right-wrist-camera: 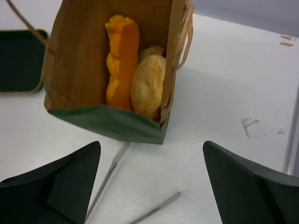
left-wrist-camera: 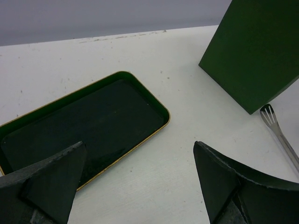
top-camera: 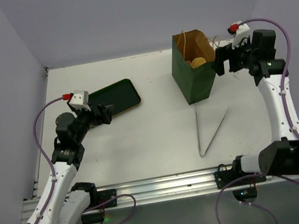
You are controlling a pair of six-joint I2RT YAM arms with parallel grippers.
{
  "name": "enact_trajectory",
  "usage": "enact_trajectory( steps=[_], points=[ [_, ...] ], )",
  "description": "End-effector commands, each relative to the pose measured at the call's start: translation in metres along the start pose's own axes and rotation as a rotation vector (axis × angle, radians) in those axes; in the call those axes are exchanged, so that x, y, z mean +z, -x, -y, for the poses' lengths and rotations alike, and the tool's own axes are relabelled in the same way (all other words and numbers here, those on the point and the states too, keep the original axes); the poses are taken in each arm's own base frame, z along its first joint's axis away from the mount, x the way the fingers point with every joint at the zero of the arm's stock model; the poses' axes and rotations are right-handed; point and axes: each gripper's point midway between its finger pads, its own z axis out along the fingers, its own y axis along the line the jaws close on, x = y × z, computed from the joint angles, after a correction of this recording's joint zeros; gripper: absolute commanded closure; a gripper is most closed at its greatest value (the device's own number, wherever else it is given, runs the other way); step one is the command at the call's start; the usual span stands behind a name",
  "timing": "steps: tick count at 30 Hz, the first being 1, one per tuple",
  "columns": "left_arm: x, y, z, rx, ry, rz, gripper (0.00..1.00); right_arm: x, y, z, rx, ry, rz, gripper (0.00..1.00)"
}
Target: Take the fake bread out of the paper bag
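The dark green paper bag (top-camera: 193, 73) stands upright at the back right of the table, its mouth open and brown inside. In the right wrist view the bag (right-wrist-camera: 112, 122) holds a long orange loaf (right-wrist-camera: 122, 60) and a golden round roll (right-wrist-camera: 148, 86); other bread is hidden. My right gripper (top-camera: 222, 60) is open and empty, just right of the bag's top; it also shows in the right wrist view (right-wrist-camera: 152, 154). My left gripper (top-camera: 102, 113) is open and empty over the tray's near corner; it also shows in the left wrist view (left-wrist-camera: 140, 154).
A flat dark green tray (top-camera: 114, 99) with a gold rim lies at the left middle, also in the left wrist view (left-wrist-camera: 88, 121). Metal tongs (top-camera: 209, 131) lie open on the table in front of the bag. Walls close in the back and sides.
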Motion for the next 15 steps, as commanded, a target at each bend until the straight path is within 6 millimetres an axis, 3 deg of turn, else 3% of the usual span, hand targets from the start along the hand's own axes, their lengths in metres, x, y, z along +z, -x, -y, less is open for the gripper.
enact_trajectory(
  steps=[1,2,5,8,9,15],
  points=[
    [0.001,0.029,0.01,0.045,-0.047,0.076,0.0,0.004,0.044,-0.01,0.15,0.088,0.088,0.05],
    [0.001,0.029,0.011,0.044,-0.051,0.075,0.0,0.002,0.062,-0.007,0.149,0.082,0.136,0.06],
    [0.001,0.029,0.013,0.046,-0.06,0.075,0.0,0.006,0.092,0.0,0.214,0.07,0.202,0.1],
    [0.001,0.03,0.015,0.048,-0.072,0.078,0.0,0.024,0.105,0.011,0.258,0.06,0.19,0.2],
    [0.001,0.03,0.015,0.048,-0.073,0.078,0.0,0.041,0.098,0.017,0.276,0.062,0.152,0.23],
    [0.0,0.031,0.02,0.051,-0.1,0.082,0.0,0.079,0.095,0.025,0.221,0.004,0.062,0.3]
  ],
)
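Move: The pale roll lies down in the open paper bag, about 15 cm ahead of the right hand, 6 cm to its left and some 15 cm lower. The orange bread stands just left of it, about 17 cm ahead and 9 cm left; the bag's middle is about 16 cm ahead and 8 cm left, and the tongs lie on the table some 10 cm back and 6 cm left. From the left hand the roll is roughly 21 cm ahead and 41 cm to the right. The right hand sweeps forward about 11 cm while climbing some 5 cm, carrying its fingers from short of the bag's near rim up towards the opening, above the bag's right side, and only in the last stretch stops rising. Meanwhile it rolls about 15 degrees so that its left side lifts, and the empty fingers, still pointing forward and down, narrow by roughly a quarter from wide open; no touch on the bag or its handle can be made out. ##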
